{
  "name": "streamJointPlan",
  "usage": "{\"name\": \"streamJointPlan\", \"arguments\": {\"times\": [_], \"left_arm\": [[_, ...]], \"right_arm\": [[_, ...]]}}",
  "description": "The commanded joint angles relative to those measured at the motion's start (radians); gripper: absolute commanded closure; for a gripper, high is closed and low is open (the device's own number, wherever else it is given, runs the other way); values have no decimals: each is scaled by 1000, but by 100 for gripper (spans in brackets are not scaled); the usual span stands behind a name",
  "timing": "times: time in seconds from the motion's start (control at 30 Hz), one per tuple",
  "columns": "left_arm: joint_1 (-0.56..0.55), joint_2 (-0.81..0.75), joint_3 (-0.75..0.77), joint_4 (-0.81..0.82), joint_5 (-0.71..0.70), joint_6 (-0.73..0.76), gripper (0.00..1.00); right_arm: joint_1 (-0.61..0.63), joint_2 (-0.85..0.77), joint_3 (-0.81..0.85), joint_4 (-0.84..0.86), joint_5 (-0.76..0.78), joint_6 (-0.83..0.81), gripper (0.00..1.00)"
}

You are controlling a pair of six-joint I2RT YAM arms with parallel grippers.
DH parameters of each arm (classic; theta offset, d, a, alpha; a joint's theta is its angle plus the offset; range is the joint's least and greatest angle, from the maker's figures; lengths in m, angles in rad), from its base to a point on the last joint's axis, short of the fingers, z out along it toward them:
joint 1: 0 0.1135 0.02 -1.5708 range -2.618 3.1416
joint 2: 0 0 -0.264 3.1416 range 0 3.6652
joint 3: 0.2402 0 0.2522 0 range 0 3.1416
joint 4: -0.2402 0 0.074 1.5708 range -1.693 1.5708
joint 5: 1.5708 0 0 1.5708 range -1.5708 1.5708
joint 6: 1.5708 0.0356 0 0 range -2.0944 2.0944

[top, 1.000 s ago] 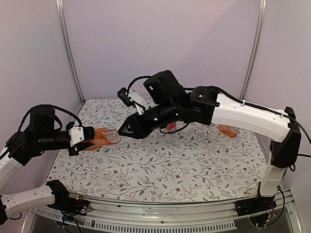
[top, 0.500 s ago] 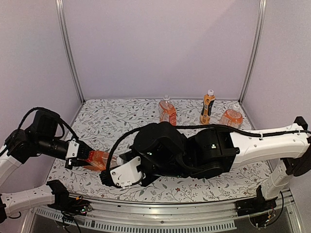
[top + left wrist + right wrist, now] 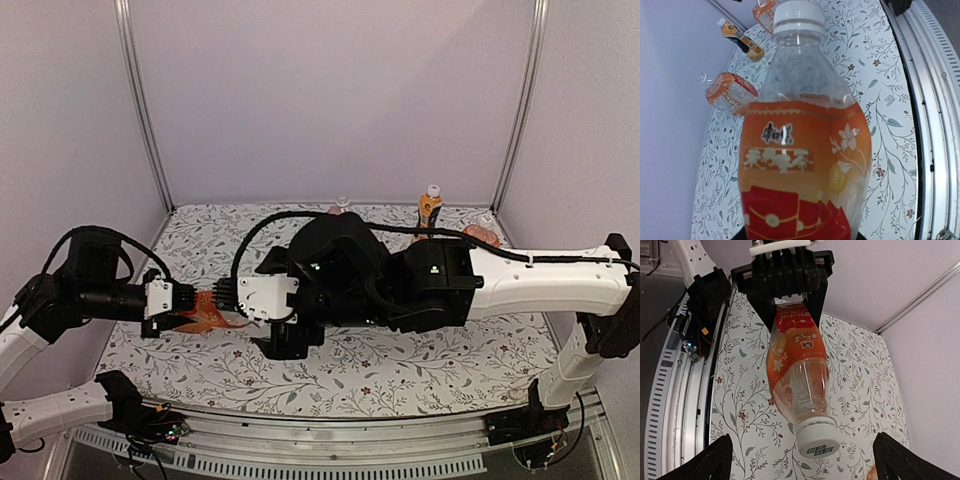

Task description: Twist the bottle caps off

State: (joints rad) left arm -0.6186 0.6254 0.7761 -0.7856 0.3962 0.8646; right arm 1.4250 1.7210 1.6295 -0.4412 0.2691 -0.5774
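Observation:
My left gripper (image 3: 185,303) is shut on the base of a squat clear bottle (image 3: 805,150) with an orange label, holding it on its side above the table. Its white cap (image 3: 817,440) points toward my right arm. My right gripper (image 3: 807,465) is wide open facing the cap, one dark fingertip at each lower corner of the right wrist view, neither touching it. From above, the right gripper (image 3: 240,303) hides the cap and only the orange body (image 3: 205,315) shows. The left gripper (image 3: 785,275) clamps the bottle's far end.
Three more bottles stand at the back of the table: a squat one (image 3: 340,207) behind my right arm, a tall slim one (image 3: 429,208), and another squat one (image 3: 485,232). The metal rail (image 3: 935,100) runs along the near table edge.
My right gripper has left the cap, swung low toward the front, returned to face the cap and opened wide. The left gripper still holds the bottle, shifted slightly.

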Motion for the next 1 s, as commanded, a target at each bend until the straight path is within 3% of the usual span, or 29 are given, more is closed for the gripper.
{"name": "streamJointPlan", "arguments": {"times": [0.0,0.1,0.2,0.33,0.4,0.63,0.83,0.97], "left_arm": [[5,-7,-37,174,-188,-53,78],[5,-10,-51,209,-226,-52,78],[5,-9,-55,212,-214,-51,77],[5,-7,-55,213,-217,-50,77],[5,-7,-52,214,-222,-50,76],[5,-6,-47,215,-221,-41,76],[5,-6,-49,217,-210,-38,77],[5,-6,-38,189,-180,-39,77]], "right_arm": [[-113,-37,53,4,-357,476,1],[-185,-15,73,7,-343,768,2],[-241,19,78,39,-409,1024,11],[-248,59,101,67,-468,1161,20],[-249,86,118,56,-484,1187,25],[-258,106,113,50,-516,1226,59],[-260,108,116,45,-524,1215,100],[-250,109,143,-26,-517,1118,100]]}}
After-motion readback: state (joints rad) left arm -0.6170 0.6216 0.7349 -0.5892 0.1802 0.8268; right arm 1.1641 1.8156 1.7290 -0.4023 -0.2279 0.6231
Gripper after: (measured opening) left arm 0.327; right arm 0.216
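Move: The white cap of the held bottle sits almost between the right hand's wide-open fingers, about 2 cm left of the hand point, 1 cm ahead and 1 cm below. From the left hand, which keeps hold of that bottle's body, the cap is some 12 cm right, 6 cm up and 1 cm back. The bottle body lies 14 cm left, 2 cm ahead and 7 cm below the right hand; the standing bottle is roughly 24 cm ahead, 19 cm right and 18 cm below that hand. The white cap gets a fresh grip: the right hand goes about 6 cm forward with it, arching up 3 cm and sinking again, while rolling nearly 80 degrees clockwise as seen looking along its fingers, then pinches the cap from both sides. The left hand, still gripping the bottle, carries it about 5 cm forward, rising slightly and swinging some 12 degrees counter-clockwise. ##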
